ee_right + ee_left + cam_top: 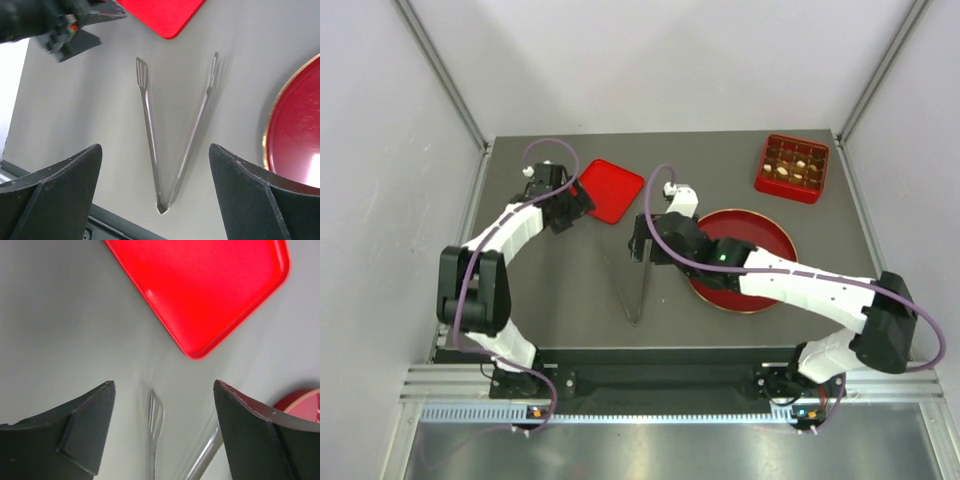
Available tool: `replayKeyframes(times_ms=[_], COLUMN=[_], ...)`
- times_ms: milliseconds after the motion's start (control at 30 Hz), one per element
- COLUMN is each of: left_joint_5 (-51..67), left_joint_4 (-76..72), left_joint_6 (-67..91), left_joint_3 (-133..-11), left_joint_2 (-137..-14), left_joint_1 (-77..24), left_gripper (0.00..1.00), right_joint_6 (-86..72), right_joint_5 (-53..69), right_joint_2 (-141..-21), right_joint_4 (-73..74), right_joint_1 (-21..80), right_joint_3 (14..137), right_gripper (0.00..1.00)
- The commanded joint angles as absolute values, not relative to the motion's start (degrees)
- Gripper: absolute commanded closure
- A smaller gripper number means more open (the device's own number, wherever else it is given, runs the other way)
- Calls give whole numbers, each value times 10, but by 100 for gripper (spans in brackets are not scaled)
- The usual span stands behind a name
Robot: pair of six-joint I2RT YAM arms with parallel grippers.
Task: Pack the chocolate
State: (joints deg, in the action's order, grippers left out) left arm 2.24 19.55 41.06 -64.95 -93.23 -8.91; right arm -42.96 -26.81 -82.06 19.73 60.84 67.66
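Observation:
The chocolate (790, 166) is several small cream and brown pieces in the compartments of a red box (769, 183) at the far right of the table. My left gripper (575, 203) (165, 390) hangs open beside the flat red lid (611, 189) (200, 285), with nothing between its fingers. My right gripper (640, 240) (155, 147) is open above thin metal tongs (632, 285) (167, 150), which lie spread in a V on the table. No chocolate shows in either wrist view.
A round red plate (770, 240) (300, 140) with a gold rim lies right of the tongs, partly under my right arm. The tongs' tips (156, 415) point toward the lid. White walls and metal rails enclose the grey table (560, 290).

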Motion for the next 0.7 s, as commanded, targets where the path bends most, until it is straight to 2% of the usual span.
replayKeyframes(times_ms=[0,300,667], left_joint_5=[20,6,-63], left_joint_4=[163,157,203], left_joint_6=[426,446,446], left_joint_3=[-692,-746,-837], left_joint_2=[-982,-1074,-1176], left_joint_1=[-77,-55,-50], left_gripper=[17,35,39], right_joint_6=[-402,-392,-356], right_joint_5=[-265,-274,-295], right_joint_2=[-795,-795,-801], right_joint_4=[203,190,188], right_joint_1=[604,601,584], right_joint_3=[651,623,630], right_gripper=[13,13,13])
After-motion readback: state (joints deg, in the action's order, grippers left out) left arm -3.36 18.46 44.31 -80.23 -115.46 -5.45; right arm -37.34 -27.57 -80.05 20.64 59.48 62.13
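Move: The red lid's middle lies about 12 cm ahead of the left hand, some 6 cm to its right and roughly 10 cm below. The tongs lie open on the table, their middle about 13 cm back and 12 cm right of this hand; the big red plate's middle is some 42 cm right and 7 cm back. From the right hand the lid is about 28 cm ahead, 12 cm left and 20 cm down. The left hand heads forward and down for the near-left edge of the red lid, going about 8 cm forward, 7 cm down and 3 cm left, while turning some 10 degrees counter-clockwise and partly closing its fingers. The right finger ends over that edge; contact can't be seen. The empty, open right hand shifts some 3 cm right and 3 cm down, away from the released tongs' far-left tip. ##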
